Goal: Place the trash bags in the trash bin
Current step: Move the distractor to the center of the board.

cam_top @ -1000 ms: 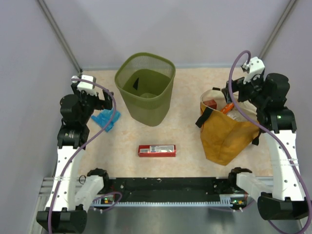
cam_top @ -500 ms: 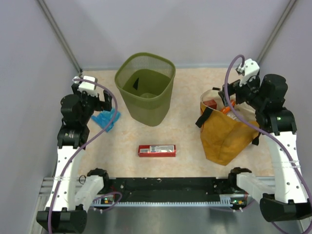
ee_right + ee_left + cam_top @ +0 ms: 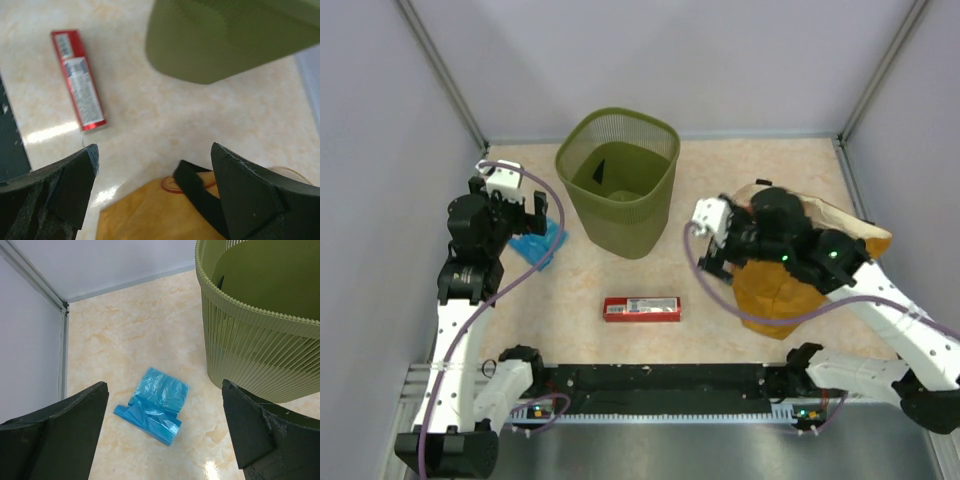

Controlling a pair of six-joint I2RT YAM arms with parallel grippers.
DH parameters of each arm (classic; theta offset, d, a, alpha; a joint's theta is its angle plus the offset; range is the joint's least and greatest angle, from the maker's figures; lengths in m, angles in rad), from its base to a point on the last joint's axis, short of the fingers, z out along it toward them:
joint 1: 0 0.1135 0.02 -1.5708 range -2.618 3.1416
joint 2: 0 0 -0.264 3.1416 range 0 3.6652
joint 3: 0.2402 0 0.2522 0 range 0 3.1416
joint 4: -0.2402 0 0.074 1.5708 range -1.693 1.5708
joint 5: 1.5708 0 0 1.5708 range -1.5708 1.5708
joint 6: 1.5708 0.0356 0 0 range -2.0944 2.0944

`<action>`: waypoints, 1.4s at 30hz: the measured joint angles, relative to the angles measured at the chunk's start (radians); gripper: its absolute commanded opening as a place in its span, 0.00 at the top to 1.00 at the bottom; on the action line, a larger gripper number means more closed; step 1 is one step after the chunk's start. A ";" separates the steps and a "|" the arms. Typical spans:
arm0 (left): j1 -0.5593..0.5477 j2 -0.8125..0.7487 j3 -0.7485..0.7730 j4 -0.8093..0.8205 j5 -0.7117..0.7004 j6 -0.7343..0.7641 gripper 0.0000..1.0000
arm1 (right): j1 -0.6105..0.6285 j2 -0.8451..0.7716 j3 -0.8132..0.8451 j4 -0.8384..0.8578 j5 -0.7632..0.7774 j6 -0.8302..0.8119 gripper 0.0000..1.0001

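Observation:
A small folded light-blue trash bag (image 3: 544, 243) (image 3: 156, 405) lies flat on the table, left of the trash bin. The olive-green mesh trash bin (image 3: 618, 185) (image 3: 260, 325) (image 3: 225, 40) stands upright at the back centre. My left gripper (image 3: 530, 218) (image 3: 164, 386) hovers open above the bag, one finger on each side and apart from it. Between the bin and the mustard sack, my right gripper (image 3: 705, 262) (image 3: 154, 150) is open and holds nothing. It hangs over the sack's left edge and black handle (image 3: 200, 187).
The mustard-orange sack (image 3: 782, 290) (image 3: 150, 215) sits at the right under the right arm. A flat red box (image 3: 642, 308) (image 3: 79, 80) lies near the front centre. Grey walls close in the table's back and sides.
The right arm has swung from the back right, above the sack, leftward and down to the sack's left side. The left arm has barely shifted over the blue bag.

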 measured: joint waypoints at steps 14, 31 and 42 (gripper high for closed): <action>0.000 -0.001 -0.008 -0.004 0.006 0.008 0.01 | 0.271 0.399 -0.180 0.012 0.042 -0.070 0.12; 0.000 -0.021 -0.033 -0.004 0.024 0.013 0.01 | 0.328 0.701 -0.102 0.129 -0.027 -0.071 0.11; 0.000 -0.021 -0.043 -0.004 0.028 0.020 0.01 | 0.330 0.800 -0.089 0.171 0.023 -0.071 0.62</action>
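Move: The right gripper, empty and open, hangs high over the table: the red box, the distractor, lies about 15 cm to its left, 4 cm back and some 28 cm below. The green bin stands about 16 cm ahead and 20 cm left; the brown bag about 3 cm ahead and 16 cm right, both with their middles under 20 cm below. From the left gripper the red box is some 14 cm back, 25 cm right and 31 cm below. Drop the right gripper some 28 cm onto the red box, fast at first and then more gently, carrying it about 11 cm left and slightly back as it sinks. Tip the fingers steeply down and swing the wrist counter-clockwise so they straddle the box's narrow width, right of its middle; only at the bottom, close to about half open and pinch its sides. ##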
